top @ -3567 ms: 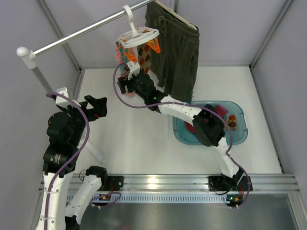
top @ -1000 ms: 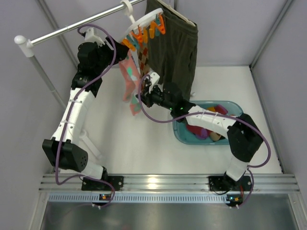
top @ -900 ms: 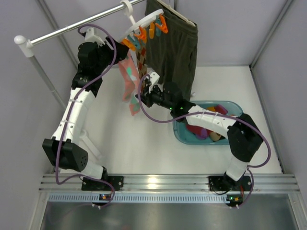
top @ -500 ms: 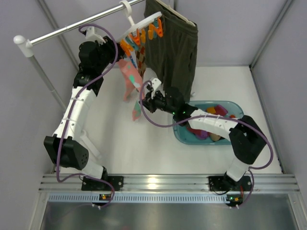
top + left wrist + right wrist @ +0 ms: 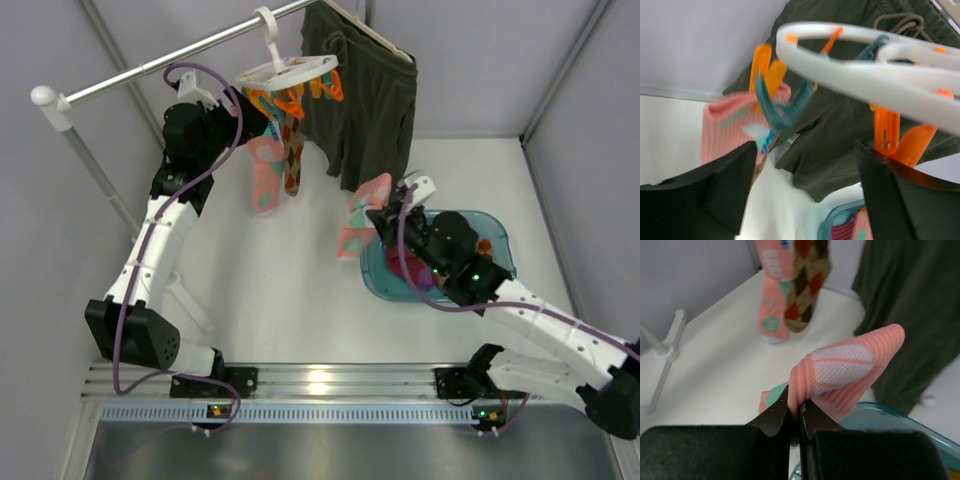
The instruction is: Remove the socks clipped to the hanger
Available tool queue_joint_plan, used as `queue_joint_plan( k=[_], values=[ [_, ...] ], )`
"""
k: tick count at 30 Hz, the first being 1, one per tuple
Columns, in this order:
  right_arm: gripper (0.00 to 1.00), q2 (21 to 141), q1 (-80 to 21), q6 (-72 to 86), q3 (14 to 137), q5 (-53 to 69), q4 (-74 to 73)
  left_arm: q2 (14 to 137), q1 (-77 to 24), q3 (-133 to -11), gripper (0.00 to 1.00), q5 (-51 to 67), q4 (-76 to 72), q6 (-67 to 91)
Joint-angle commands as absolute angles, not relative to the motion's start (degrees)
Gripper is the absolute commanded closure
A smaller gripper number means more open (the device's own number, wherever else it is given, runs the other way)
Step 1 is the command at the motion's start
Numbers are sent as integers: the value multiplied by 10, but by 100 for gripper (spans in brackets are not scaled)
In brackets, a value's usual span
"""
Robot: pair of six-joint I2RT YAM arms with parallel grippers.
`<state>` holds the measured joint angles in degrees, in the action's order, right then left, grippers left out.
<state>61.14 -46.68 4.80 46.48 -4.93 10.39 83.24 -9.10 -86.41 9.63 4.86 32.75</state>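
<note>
The white ring hanger (image 5: 290, 72) hangs from the rail with orange and teal pegs. Two socks stay clipped to it: a pink one (image 5: 265, 175) and a brown-orange diamond one (image 5: 293, 160). My left gripper (image 5: 245, 112) stands open just left of the ring. In its wrist view the ring (image 5: 865, 65) and a teal peg (image 5: 782, 105) sit above the gripper (image 5: 802, 195), with nothing between the fingers (image 5: 705, 195). My right gripper (image 5: 799, 412) is shut on a freed pink sock (image 5: 840, 375), which hangs (image 5: 362, 215) beside the basin's left rim.
Olive-green shorts (image 5: 365, 100) hang on the rail right of the ring. A teal basin (image 5: 500, 270) with several socks in it sits on the table at right. The rail's white post (image 5: 60, 110) stands at left.
My right arm has pulled a pink sock off the hanger and carried it right toward the basin. The tilted hanger has swung back level. My left gripper squeezed, then opened.
</note>
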Motion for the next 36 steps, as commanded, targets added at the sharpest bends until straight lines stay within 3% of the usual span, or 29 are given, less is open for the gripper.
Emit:
queue_joint_plan(
  k=[1, 5, 12, 14, 16, 18, 19, 24, 28, 33, 36],
  values=[
    [100, 528, -419, 84, 462, -152, 0, 778, -89, -830, 14, 98, 28, 326],
    [100, 481, -355, 98, 437, -175, -63, 727, -89, -767, 2, 99, 28, 332],
    [100, 512, -307, 150, 350, -120, -5, 608, -88, -615, 2, 62, 35, 320],
    [79, 540, -308, 179, 340, -117, -5, 582, -88, -589, 2, 28, 48, 318],
    [48, 558, -307, 193, 346, -124, -24, 552, -88, -561, 2, 6, 76, 314],
    [24, 561, -308, 208, 358, -141, -52, 531, -88, -546, 2, -59, 98, 313],
    [1, 555, -307, 213, 372, -164, -75, 524, -88, -541, 2, -75, 115, 313],
    [1, 537, -309, 207, 431, -162, -105, 501, -88, -524, 2, -125, 120, 316],
    [1, 516, -310, 186, 404, 32, 25, 547, -88, -526, 1, -66, 63, 256],
    [1, 533, -310, 181, 379, 303, 167, 675, -87, -531, 1, 10, -127, 196],
    [1, 533, -313, 197, 371, 351, 198, 750, -82, -536, 1, 39, -249, 160]
  ],
)
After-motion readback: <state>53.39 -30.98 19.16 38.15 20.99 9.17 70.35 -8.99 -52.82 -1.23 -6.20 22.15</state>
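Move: The right fingers still pinch a pink sock; the teal bin's middle lies about 17 cm to their right, 3 cm farther out and some 24 cm below. The trousers hang about 20 cm ahead and 4 cm left. From the open left hand, the hanging pink sock is about 14 cm ahead, 1 cm left and 13 cm lower, the argyle sock 5 cm right of it and level in reach; the hanger's ring is 8 cm ahead, 5 right, 6 above. Still pinching the pink sock, the right hand swings some 13 cm right and drops about 14 cm, tipping fingers-down over the bin, opens wide to let go, then rises and swings back left about 10 cm. The left hand, opening slightly further, backs 12 cm from the hanger while sinking and veering left, then comes forward some 8 cm, still sinking, to the hanging pink sock's height. ##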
